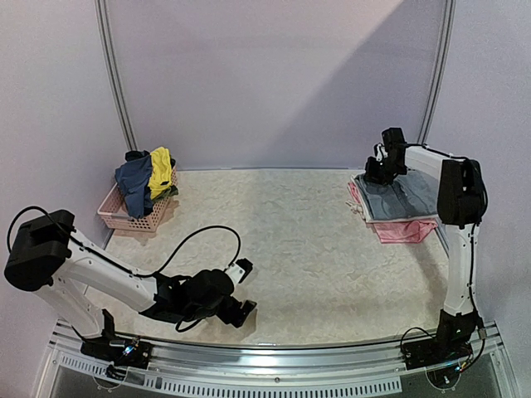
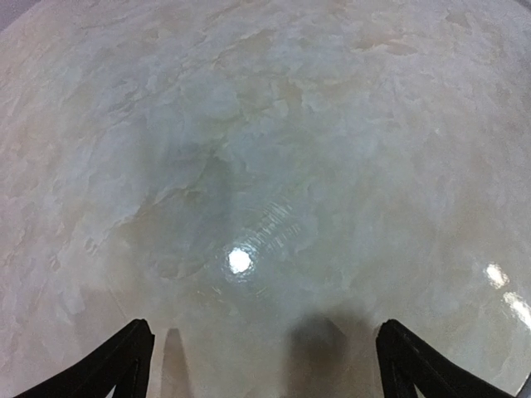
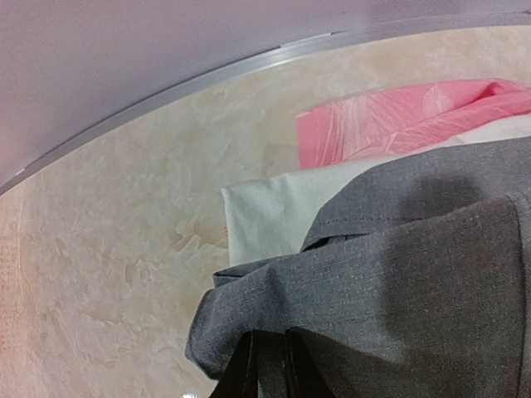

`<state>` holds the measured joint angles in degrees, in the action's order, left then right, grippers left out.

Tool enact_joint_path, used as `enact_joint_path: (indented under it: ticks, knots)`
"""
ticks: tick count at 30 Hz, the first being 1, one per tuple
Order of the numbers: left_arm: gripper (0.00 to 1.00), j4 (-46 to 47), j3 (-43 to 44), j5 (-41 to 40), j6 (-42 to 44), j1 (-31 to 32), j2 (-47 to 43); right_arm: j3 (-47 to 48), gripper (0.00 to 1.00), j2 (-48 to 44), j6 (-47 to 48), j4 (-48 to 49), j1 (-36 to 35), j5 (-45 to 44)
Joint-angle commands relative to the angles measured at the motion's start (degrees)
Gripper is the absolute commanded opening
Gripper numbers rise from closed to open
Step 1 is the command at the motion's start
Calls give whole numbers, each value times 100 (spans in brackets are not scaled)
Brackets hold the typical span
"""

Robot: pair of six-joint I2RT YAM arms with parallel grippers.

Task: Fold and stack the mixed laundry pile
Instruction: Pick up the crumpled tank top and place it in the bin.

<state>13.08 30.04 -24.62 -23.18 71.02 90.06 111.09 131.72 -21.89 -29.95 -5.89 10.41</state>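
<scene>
At the back right a stack lies on the table: grey trousers on top, a white piece under them, and a pink piece at the bottom. My right gripper is at the stack's far left corner, shut on a fold of the grey trousers. The navy blue top and the yellow garment hang out of the basket at the back left. My left gripper is open and holds nothing, low over bare table near the front left.
The pink lattice basket stands at the table's back left corner. A rail and the wall run just behind the stack. A black cable loops over the table by the left arm.
</scene>
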Motion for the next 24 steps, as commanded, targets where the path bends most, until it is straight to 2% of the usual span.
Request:
enact_joint_path:
  ticks: [1, 8, 16, 24]
  knots:
    - [96, 108, 43, -130, 28, 78, 74, 534, 12, 475, -147, 236, 9, 339]
    - [96, 16, 91, -233, 28, 65, 52, 1051, 13, 1120, -325, 354, 13, 373]
    - [97, -324, 196, -437, 17, 61, -143, 1356, 14, 1235, -404, 484, 18, 490]
    - [97, -1239, 592, -921, 71, 61, -542, 1692, 38, 519, -240, 442, -135, 913]
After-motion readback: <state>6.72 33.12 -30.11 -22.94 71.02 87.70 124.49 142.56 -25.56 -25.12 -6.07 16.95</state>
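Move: The folded grey garment tops the stack under the right hand, which hangs nearly shut over its far-left part; its middle lies about 5 cm back, 8 cm to the right and 5 cm lower. The white cloth beneath it is centred roughly 6 cm back and 7 cm right of the hand, the pink one about 10 cm back and 8 cm right. From the left hand the grey garment is some 36 cm ahead and 43 cm right, about level. Forward and a little left, about 5 cm, the right hand carries its nearly shut fingers over the grey garment to its far-left corner, dipping some 3 cm on the way, then rising again by as much while the fingers begin to open to about a third. Touch with the cloth can't be made out. Late on, the wide-open left hand lifts about 2 cm clear of the bare table. ##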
